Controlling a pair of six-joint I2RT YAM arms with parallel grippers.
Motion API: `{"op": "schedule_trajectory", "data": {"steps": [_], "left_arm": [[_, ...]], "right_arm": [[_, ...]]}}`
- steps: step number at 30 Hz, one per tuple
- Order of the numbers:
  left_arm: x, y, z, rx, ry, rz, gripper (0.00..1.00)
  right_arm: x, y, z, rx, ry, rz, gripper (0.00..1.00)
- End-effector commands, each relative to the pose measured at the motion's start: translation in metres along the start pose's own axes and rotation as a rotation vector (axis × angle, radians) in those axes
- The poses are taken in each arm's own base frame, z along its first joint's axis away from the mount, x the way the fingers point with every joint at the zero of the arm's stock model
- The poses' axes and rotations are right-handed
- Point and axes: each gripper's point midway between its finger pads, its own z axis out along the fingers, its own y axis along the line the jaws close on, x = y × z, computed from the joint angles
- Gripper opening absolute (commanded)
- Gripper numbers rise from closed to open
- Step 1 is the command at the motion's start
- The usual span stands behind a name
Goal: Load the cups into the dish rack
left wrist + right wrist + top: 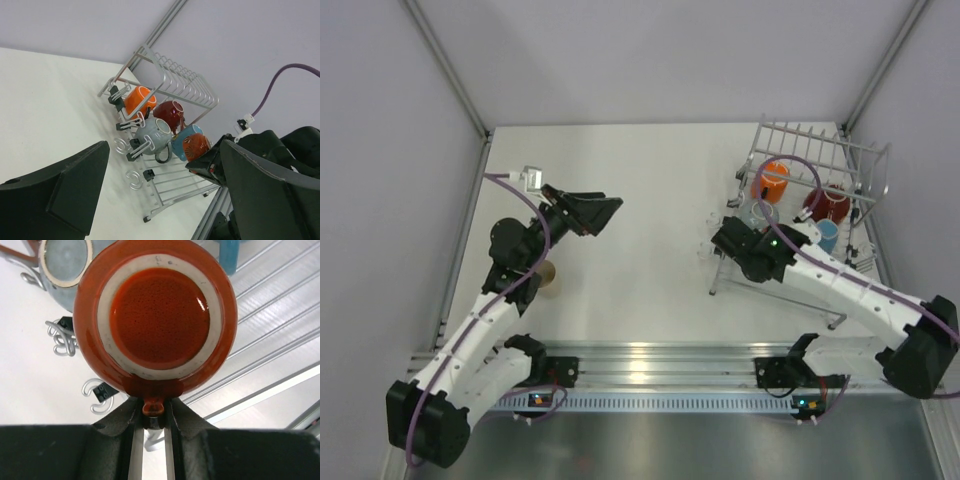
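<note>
The dish rack (817, 150) stands at the back right. In it lie a bright orange cup (772, 180), a dark red cup (827, 203), a light blue cup (828, 236) and a grey cup (763, 213). My right gripper (154, 412) is shut on the handle of the orange-red cup (155, 315), which hangs over the rack's wire base (280, 315) beside the grey cup (65, 260). My left gripper (595, 210) stands open and empty over mid-table. A cream cup (549, 279) shows partly under the left arm.
Loop-shaped hooks (134, 179) stick out of the rack's left side. Metal frame posts (445, 70) rise at the table's back corners. An aluminium rail (650, 365) runs along the near edge between the arm bases.
</note>
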Motion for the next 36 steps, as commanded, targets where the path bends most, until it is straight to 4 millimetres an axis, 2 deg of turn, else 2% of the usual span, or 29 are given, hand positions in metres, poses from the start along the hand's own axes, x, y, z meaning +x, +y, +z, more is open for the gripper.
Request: {"op": "schedule_trajectory", "data": {"steps": [1,4,9,10,11,13,20,36], "left_arm": [[-0.005,-0.006,-0.004,0.011,-0.023,0.036,0.98],[-0.007,-0.007,-0.006,0.001,-0.021,0.044,0.98],[-0.011,-0.008,-0.01,-0.019,-0.025,0.075,0.98],[-0.012,-0.008,-0.011,-0.022,-0.031,0.077,0.98],[-0.012,-0.007,-0.011,-0.026,-0.033,0.074,0.98],[-0.011,-0.006,-0.01,-0.031,-0.028,0.066,0.98],[-0.007,-0.001,-0.01,-0.041,-0.022,0.06,0.98],[-0.005,0.004,-0.009,-0.056,-0.02,0.067,0.98]], "right_arm": [[-0.01,-0.003,0.0,0.113,-0.054,0.161,0.0],[0.008,0.004,0.007,0.104,0.002,0.229,0.0],[0.012,-0.002,0.008,0.158,0.003,0.333,0.0],[0.01,0.003,0.006,0.166,-0.002,0.375,0.0],[0.01,-0.003,0.008,0.211,-0.021,0.354,0.0],[0.013,-0.001,0.009,0.227,-0.02,0.37,0.0],[0.043,-0.001,0.02,0.244,0.063,0.402,0.0],[0.064,0.004,0.037,0.246,0.077,0.431,0.0]]}}
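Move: My right hand holds the reddish-brown cup by its handle over the dish rack. The empty wires it is headed for lie about 2 cm ahead, neither left nor right, and some 9 cm below. The grey cup sits straight ahead some 13 cm and 1 cm left, the blue cup 9 cm ahead and 14 cm right, both about 8 cm lower. From my left hand that empty spot is roughly 35 cm right, 3 cm back and 26 cm down. I lower the cup with my right hand about 6 cm towards the bare wires on the near side of the grey cup, easing some 3 cm to the left as I sink. Meanwhile my fingers tip about 10 degrees further down and swing about as far clockwise, the pinch on the handle unchanged. ##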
